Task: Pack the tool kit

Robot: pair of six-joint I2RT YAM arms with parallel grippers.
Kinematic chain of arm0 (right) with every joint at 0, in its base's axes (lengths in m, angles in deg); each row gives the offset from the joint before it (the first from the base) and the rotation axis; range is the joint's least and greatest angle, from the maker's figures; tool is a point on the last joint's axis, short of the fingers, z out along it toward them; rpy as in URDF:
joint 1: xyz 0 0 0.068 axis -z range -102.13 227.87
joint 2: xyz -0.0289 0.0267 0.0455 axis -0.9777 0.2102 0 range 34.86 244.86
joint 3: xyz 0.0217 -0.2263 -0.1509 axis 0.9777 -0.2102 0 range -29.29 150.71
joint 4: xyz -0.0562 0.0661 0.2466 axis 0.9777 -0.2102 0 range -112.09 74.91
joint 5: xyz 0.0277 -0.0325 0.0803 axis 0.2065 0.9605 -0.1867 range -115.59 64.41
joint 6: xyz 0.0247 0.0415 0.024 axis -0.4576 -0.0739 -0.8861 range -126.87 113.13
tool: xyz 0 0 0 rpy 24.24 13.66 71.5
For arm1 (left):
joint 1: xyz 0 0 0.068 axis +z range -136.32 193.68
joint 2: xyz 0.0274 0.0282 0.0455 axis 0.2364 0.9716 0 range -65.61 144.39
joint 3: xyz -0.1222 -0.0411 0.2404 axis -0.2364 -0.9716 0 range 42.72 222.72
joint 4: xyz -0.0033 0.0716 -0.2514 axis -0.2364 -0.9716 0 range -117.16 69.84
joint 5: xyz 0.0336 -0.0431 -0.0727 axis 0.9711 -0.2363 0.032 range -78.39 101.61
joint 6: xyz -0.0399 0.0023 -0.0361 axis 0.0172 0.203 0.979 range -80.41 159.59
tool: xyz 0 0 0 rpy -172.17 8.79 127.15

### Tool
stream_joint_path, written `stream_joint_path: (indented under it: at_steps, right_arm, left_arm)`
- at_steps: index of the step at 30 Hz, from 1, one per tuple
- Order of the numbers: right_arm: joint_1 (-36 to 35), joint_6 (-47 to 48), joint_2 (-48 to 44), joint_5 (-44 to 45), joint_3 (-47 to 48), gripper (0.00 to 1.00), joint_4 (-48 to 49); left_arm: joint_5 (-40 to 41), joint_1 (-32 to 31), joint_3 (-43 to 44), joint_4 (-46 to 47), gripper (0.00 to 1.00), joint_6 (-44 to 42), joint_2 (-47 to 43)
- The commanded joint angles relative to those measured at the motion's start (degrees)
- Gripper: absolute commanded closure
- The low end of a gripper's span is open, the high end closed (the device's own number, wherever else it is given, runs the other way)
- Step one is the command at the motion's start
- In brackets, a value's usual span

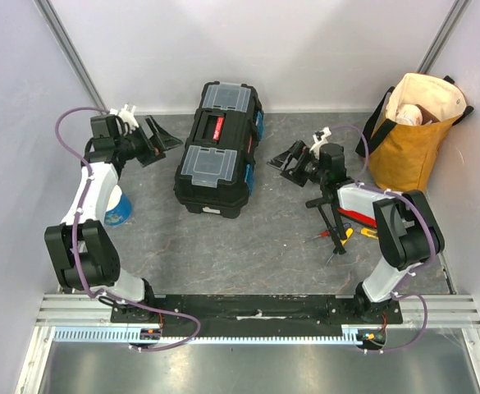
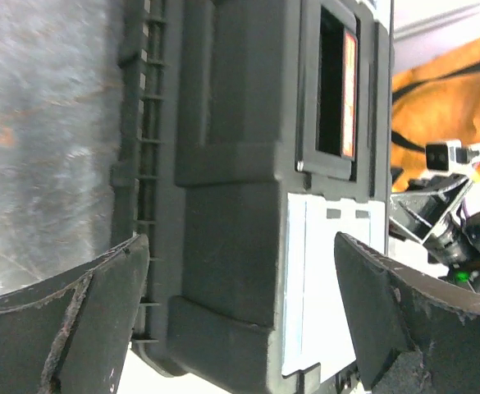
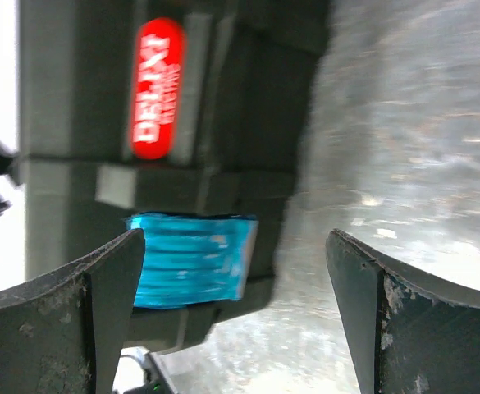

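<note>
The black toolbox (image 1: 220, 149) stands shut in the middle of the table, with a red handle panel and two clear-lidded compartments. My left gripper (image 1: 162, 138) is open and empty, just left of the box; the left wrist view shows the box's side and lid (image 2: 248, 189) between the fingers. My right gripper (image 1: 285, 158) is open and empty, just right of the box, facing its blue latch (image 3: 192, 258) and red label (image 3: 157, 86). Small tools (image 1: 342, 234), with red and yellow handles, lie on the table under my right arm.
A mustard-yellow tote bag (image 1: 412, 135) stands at the back right. A small blue-and-white cup (image 1: 116, 207) sits beside my left arm. White walls close in the table at the back and sides.
</note>
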Motion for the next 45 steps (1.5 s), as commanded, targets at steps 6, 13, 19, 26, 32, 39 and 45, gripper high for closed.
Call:
stream_joint_path:
  at_steps: [6, 13, 19, 26, 32, 39, 45]
  right_arm:
    - [-7.56, -11.98, 6.63, -6.75, 2.62, 0.02, 18.36]
    - [-9.58, -11.28, 9.18, -4.64, 1.4, 0.02, 20.37]
    - [-10.11, -12.6, 12.43, -6.83, -1.15, 0.02, 26.87]
    - [-10.11, -15.58, 16.82, -9.9, -4.93, 0.02, 39.15]
    - [-10.11, -32.44, 26.83, -15.53, -2.74, 0.02, 67.7]
    - [-10.47, -36.51, 28.96, -19.66, 0.42, 0.02, 73.64]
    - [-11.26, -35.9, 28.6, -20.63, 1.22, 0.03, 74.16]
  left_arm:
    - [-2.77, -4.42, -1.02, -1.26, 0.02, -2.07, -1.38]
    - [-1.36, -5.92, -0.75, -4.79, 0.03, -3.93, 0.73]
    - [-2.67, -7.5, -1.1, -7.34, 0.04, -4.37, 4.77]
    - [-2.94, -11.19, -1.01, -9.36, 0.05, -4.72, 7.41]
    - [-4.61, -11.81, -0.84, -9.8, 0.06, -4.72, 8.47]
    - [-5.66, -12.07, 0.13, -10.24, 0.06, -4.37, 9.61]
    - [-5.22, -12.95, 0.66, -11.03, 0.06, -4.37, 11.01]
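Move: The toolbox's near teal latch is about 12 cm to the right hand's left, 5 cm back and 2 cm lower; the far latch lies some 15 cm ahead and 8 cm left of that hand. From the left hand, the box's left top edge near its close end is roughly 7 cm right, 4 cm back and 5 cm down, with the near clear lid beyond at about 15 cm right, 6 cm back and 6 cm down. The toolbox is closed in on from both sides. The open right hand swings left about 10 cm and slightly back to the near teal latch, then rolls some 35 degrees, its left side rising, to straddle the latch. The left hand goes right about 6 cm and down 4 cm, drawing slightly back, tips down and turns clockwise, and seems to bear on the left top edge, fingers still open. ##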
